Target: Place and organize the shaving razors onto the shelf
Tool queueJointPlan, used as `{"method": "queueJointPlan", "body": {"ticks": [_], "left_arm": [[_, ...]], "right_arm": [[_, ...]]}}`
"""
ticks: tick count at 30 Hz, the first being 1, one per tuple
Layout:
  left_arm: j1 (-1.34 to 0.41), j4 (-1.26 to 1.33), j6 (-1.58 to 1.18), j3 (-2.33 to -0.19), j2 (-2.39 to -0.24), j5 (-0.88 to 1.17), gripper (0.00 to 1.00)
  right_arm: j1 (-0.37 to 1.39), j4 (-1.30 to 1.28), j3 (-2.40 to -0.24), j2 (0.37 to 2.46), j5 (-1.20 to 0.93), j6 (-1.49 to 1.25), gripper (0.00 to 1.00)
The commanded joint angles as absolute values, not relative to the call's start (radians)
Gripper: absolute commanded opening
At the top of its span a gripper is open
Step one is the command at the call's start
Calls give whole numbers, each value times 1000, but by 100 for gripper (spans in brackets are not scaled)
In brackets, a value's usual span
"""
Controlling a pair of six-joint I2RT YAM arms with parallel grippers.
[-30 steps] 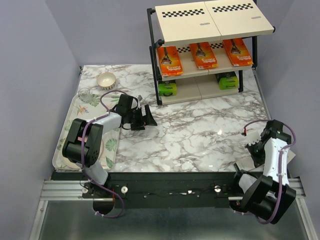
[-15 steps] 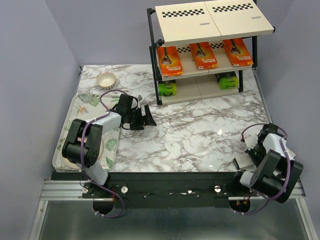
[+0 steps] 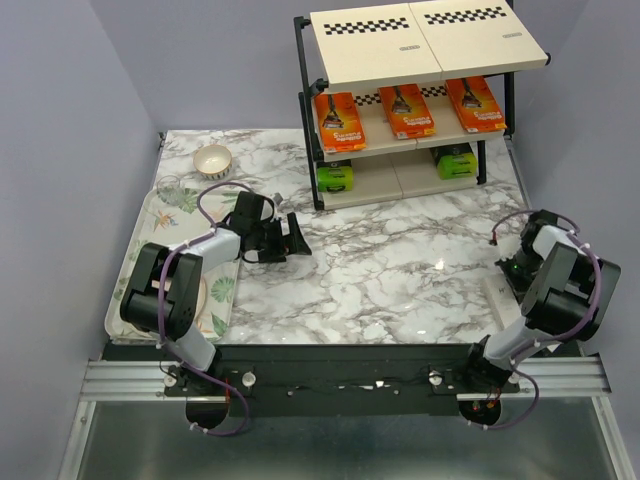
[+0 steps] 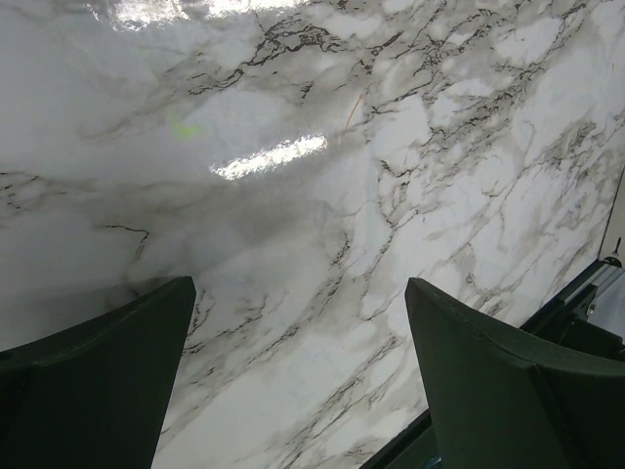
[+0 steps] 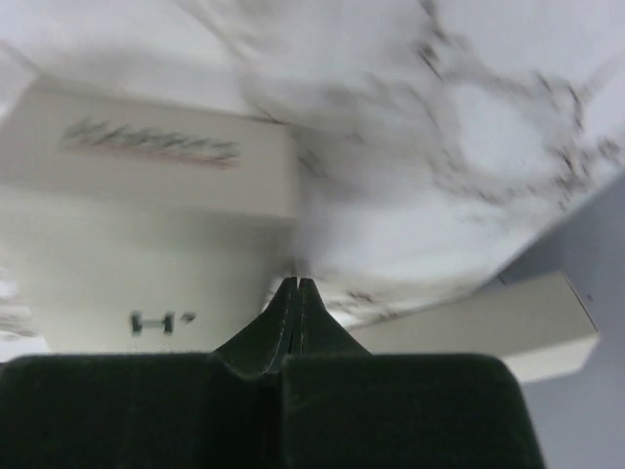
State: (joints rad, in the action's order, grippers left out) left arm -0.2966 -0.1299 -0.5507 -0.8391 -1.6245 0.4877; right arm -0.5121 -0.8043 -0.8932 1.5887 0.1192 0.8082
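The shelf (image 3: 372,50) stands at the back right. Three orange shaving razors (image 3: 341,121) lie on its middle board, and two black packs with lime-green ends (image 3: 335,177) lie on the bottom board. A slim white razor box (image 3: 497,299) lies at the table's right edge beside my right arm. In the right wrist view this white box (image 5: 146,225) fills the left side and a second white box (image 5: 508,327) lies at the right. My right gripper (image 5: 296,284) is shut and empty, just above the first box. My left gripper (image 3: 293,237) hovers open over bare marble (image 4: 293,195), its fingers (image 4: 98,381) wide apart.
A floral tray (image 3: 135,262) with a plate (image 3: 205,296) lies along the left edge under my left arm. A small bowl (image 3: 212,160) and a clear glass (image 3: 170,187) stand at the back left. Walls close in on both sides.
My right arm has unfolded and swung back along the table's right edge, its gripper staying shut. The left arm has barely shifted.
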Motion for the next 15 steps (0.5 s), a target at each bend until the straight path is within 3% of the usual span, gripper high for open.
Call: {"method": "queueJointPlan", "body": {"ticks": [1,5,14,15], "left_arm": [[-299,-140,-542,-828,-1600,474,98],[-299,-140,-540,-830,-1591,476,98],[-299,-100,-560,-798,-1566,482,99],[-299,-103,-560,-798,-1565,482,98]], "right_arm": [[-394,-816,-916,1649,28,716,1],[-279,-888,-930,1649,5,658,1],[-313,-893,-972,1592,46,649,1],[-327,-900,-991,1586,28,644,4]]}}
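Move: The white razor box it works on lies right beside the right hand's closed fingertips, its middle about 4 cm to the left and 2 cm back, roughly level in height, its long side facing them. A second white box lies some 8 cm to the right and 5 cm back, partly under the arm. From the idle left hand the first box is about 47 cm to the right, 14 cm back and 3 cm lower. Leftward, quickly and close over the table, the right hand sweeps about 7 cm with its fingers shut, drifting some 2 cm forward, and stops at the end. The closed tips push along the long right side of the white razor box, away from the second white box, and still rest against that side when the hand halts; the wrist turns slightly counter-clockwise. ##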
